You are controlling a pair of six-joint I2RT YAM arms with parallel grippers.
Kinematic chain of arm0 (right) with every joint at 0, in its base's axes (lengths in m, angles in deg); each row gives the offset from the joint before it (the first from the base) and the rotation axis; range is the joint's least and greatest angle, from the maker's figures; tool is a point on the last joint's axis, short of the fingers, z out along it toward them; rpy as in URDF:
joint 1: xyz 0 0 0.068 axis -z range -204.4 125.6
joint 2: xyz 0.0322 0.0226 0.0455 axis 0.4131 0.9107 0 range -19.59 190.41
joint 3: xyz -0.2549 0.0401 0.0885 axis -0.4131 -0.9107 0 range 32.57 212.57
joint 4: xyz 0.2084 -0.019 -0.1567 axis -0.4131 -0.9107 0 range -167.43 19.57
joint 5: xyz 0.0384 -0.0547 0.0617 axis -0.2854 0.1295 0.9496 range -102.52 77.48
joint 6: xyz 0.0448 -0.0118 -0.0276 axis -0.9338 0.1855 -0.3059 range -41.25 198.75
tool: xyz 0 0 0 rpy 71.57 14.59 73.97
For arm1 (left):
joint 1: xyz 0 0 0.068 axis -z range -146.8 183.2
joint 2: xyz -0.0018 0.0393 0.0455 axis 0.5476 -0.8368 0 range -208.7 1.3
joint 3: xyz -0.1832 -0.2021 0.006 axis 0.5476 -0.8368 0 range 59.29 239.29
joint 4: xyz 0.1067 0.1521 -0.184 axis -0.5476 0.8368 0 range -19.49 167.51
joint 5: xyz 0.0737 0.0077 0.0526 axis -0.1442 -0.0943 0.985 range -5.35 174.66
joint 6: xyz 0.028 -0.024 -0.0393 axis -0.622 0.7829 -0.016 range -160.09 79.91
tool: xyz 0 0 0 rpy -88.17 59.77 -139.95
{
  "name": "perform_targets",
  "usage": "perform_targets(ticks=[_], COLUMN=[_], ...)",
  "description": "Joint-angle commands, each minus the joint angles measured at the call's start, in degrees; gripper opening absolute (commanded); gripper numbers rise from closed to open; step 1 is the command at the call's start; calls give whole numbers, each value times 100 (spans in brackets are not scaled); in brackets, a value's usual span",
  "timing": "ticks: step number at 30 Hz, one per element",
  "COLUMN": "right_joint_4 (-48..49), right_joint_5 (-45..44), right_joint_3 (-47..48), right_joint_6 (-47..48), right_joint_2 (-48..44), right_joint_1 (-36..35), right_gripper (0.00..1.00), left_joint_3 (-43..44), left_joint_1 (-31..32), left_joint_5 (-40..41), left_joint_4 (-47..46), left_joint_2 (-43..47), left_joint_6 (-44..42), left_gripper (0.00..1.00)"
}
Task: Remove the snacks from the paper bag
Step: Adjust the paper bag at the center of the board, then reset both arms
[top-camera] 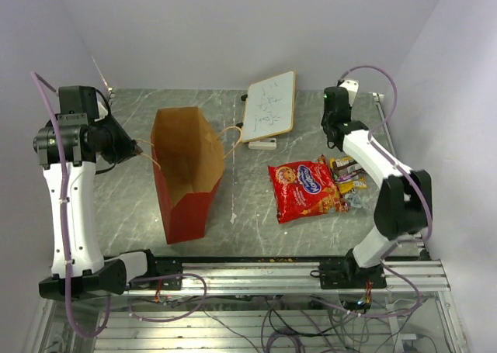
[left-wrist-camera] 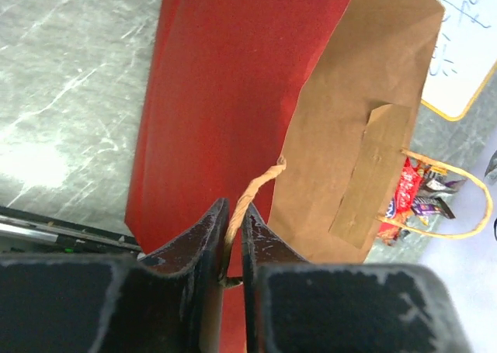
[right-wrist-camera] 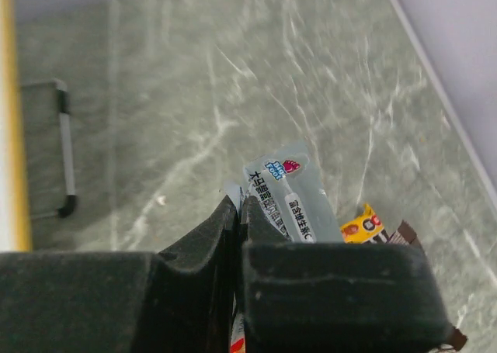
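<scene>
The paper bag (top-camera: 186,174), brown inside and red outside (left-wrist-camera: 225,97), sits left of centre with its mouth gaping open, and only bare brown paper shows inside. My left gripper (top-camera: 138,147) (left-wrist-camera: 235,207) stands at its left rim, its jaws a narrow slit apart on the twisted handle (left-wrist-camera: 260,181). The red cookie packet (top-camera: 304,188) lies flat to the right, with small candy bars (top-camera: 348,174) piled beside it. My right gripper (top-camera: 339,147) (right-wrist-camera: 239,202) hangs over that pile, shut on the edge of a silvery packet (right-wrist-camera: 291,194). A yellow bar (right-wrist-camera: 365,225) lies just beyond.
A small whiteboard (top-camera: 269,105) with a yellow frame lies at the back centre, a white eraser (top-camera: 262,143) at its near edge. The bag's second handle (left-wrist-camera: 458,205) loops toward the snacks. An aluminium rail (top-camera: 295,271) runs along the table's near edge.
</scene>
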Motion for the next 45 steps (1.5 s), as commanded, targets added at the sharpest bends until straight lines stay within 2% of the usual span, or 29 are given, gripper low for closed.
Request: perform_targets(ticks=[1,3,6,11,14,15,22,24,28,33,35,39,41,45], right_joint_4=[-608,-598,-622,-787,-450,-406,-473,-554,-665,-958,-1317,-2312,-2744,-3834], right_joint_5=[-4,151,52,-250,-134,-179,-352,-309,-157,342,570,817,812,922], right_joint_3=[488,565,663,707,566,578,609,554,349,246,359,639,747,1134], right_joint_6=[-902,-906,-862,-995,-797,-754,-597,-611,-599,-350,-283,-426,-413,-775], right_joint_2=[792,1105,1461,1904,2048,2092,2311,2259,2030,1549,1314,687,302,-327], right_joint_1=[329,412,432,439,432,436,432,433,422,377,279,-203,-571,-1214], right_gripper=[0,0,0,0,0,0,0,4,26,62,73,87,99,100], left_joint_3=[-167,-204,-43,572,940,1014,1323,1363,1399,1580,1615,1740,1874,1934], left_joint_1=[-65,-69,-72,-77,-73,-75,-77,-77,-78,-64,47,332,655,1581], left_joint_5=[551,640,848,1086,1215,1187,957,950,882,192,8,-393,-418,-139], left_joint_4=[154,150,210,494,723,743,753,754,738,735,661,477,367,242], left_joint_2=[340,405,428,252,153,146,313,334,356,263,314,299,245,281], left_joint_6=[59,102,121,15,-52,-80,-283,-345,-587,-1061,-1094,-1189,-1225,-1313], left_gripper=[23,30,47,63,94,99,100,100,99,97,98,98,98,97])
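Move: The left hand still has the paper bag's left handle between nearly shut fingers; the bag's middle is about 12 cm to its right, 4 cm back and 16 cm below, and the whiteboard some 33 cm ahead, 40 cm right and near table level. The right hand holds a grey snack packet; its bare spot lies about 2 cm ahead, 3 cm right, 18 cm below. From that hand, the small snacks are 8 cm back and 7 right, the red cookie bag 14 back and 10 left. The left fingers let go of the bag handle by opening wide as the hand eases back and left, then it rises about 9 cm in all, swinging right over the bag at the end. The right hand lowers the grey packet some 16 cm onto the table, tipping further down, opens to release it, then lifts away up, left and back. ##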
